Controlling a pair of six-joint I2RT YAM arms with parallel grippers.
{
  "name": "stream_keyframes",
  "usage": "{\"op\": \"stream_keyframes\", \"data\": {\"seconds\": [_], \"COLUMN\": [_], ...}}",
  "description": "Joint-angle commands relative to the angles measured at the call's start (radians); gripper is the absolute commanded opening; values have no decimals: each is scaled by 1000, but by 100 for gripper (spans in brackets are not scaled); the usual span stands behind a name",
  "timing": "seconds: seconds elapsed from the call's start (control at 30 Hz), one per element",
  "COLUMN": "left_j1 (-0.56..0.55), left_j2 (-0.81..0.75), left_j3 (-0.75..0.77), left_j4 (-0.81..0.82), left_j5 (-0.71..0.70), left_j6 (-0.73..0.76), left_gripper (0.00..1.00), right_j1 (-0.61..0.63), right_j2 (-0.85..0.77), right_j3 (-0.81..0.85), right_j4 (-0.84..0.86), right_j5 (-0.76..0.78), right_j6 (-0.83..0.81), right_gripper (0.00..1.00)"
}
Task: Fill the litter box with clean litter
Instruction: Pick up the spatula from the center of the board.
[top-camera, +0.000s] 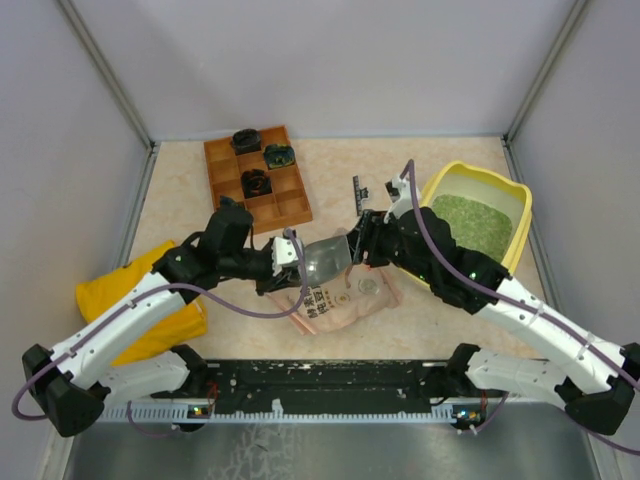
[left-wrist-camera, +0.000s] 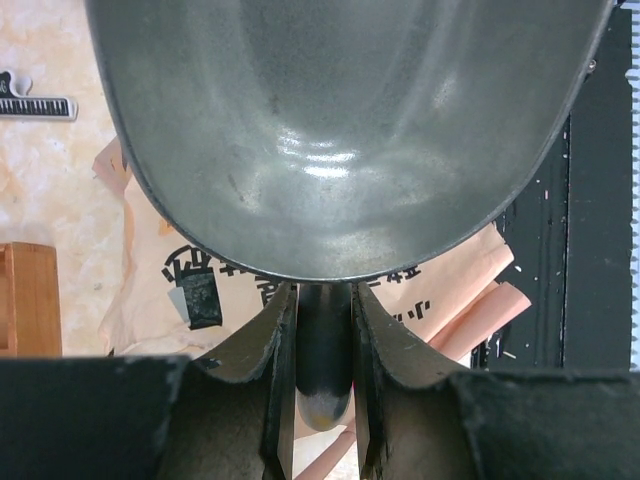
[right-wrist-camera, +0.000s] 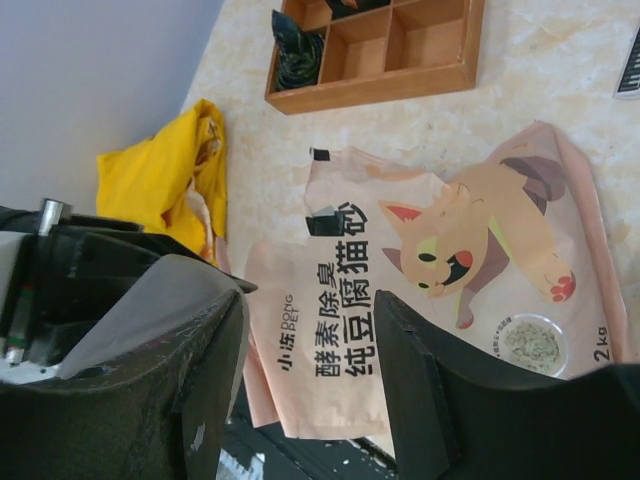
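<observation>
The yellow litter box (top-camera: 519, 207) stands at the back right, with green clean litter (top-camera: 470, 222) lying inside it. My left gripper (top-camera: 293, 255) (left-wrist-camera: 322, 300) is shut on the handle (left-wrist-camera: 322, 350) of a grey scoop (top-camera: 326, 258) (left-wrist-camera: 340, 130); its bowl shows no granules. The scoop hangs over a pink pouch (top-camera: 340, 297) (right-wrist-camera: 400, 290) that lies flat on the table. My right gripper (top-camera: 362, 240) (right-wrist-camera: 312, 310) stands open just right of the scoop bowl, above the pouch, with nothing between its fingers. The scoop's grey wall (right-wrist-camera: 130, 310) sits outside its left finger.
A brown wooden compartment tray (top-camera: 285, 208) (right-wrist-camera: 380, 75) with dark items sits at the back left. A yellow cloth bag (top-camera: 140, 300) (right-wrist-camera: 165, 170) lies at the left. A small black strip (top-camera: 357, 192) lies between tray and litter box. A black rail (top-camera: 330, 385) runs along the near edge.
</observation>
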Motion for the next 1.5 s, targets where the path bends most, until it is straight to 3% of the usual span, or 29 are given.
{"op": "stream_keyframes", "data": {"seconds": [0.0,0.17,0.3,0.47,0.67,1.17,1.27,1.33,1.37,1.4,1.47], "left_j1": [-18,-28,-29,-29,-29,-28,-29,-29,-29,-29,-29], "left_j2": [-5,-20,-26,-10,6,34,22,15,10,1,-29], "left_j3": [64,68,64,66,74,91,94,98,102,107,113], "left_j4": [-3,-19,-34,-52,-49,-50,-51,-55,-61,-71,-80], "left_j5": [38,32,-7,-45,-57,-87,-101,-103,-101,-98,-88], "left_j6": [54,68,86,110,103,97,94,92,91,92,80], "left_gripper": [0,0,0,0,0,0,0,0,0,5,20], "right_j1": [6,-1,-2,-1,-1,-1,0,-1,-2,-6,-23], "right_j2": [29,48,34,-53,-145,-1,14,15,11,2,-34], "right_j3": [51,61,104,107,52,33,0,-25,-38,-55,-103], "right_j4": [22,38,12,-10,84,-68,-45,-23,-7,20,117], "right_j5": [-41,-72,-65,47,-6,-120,-150,-156,-158,-172,-240], "right_j6": [-31,-19,8,25,77,61,61,60,63,78,125], "right_gripper": [55,50,52,54,53,50,41,25,10,0,0]}}
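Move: The spatula, its handle already in the left fingers, has its bowl's middle some 7 cm to the right hand's left, 2 cm back and about 6 cm below; that bowl is roughly 8 cm to the left hand's right, 1 cm ahead and 3 cm above it. From the right hand, the litter bag lies 5 cm left, 1 cm back and about 22 cm down on the table, and the black clip about 26 cm ahead, 3 cm right, equally low. After a slight dip, the right hand lifts about 8 cm above its start while easing a little back and to its right and rolling its left side up, then reverses and drops some 12 cm onto the spatula's bowl end, ending 2 cm back of its start with the fingers tipped down about 10 degrees. Only late in that descent do its half-open fingers shut, pinching the bowl's thin edge near the right-hand end, while the left hand keeps its grip on the handle and holds nearly in place, drifting about a centimetre forward. ##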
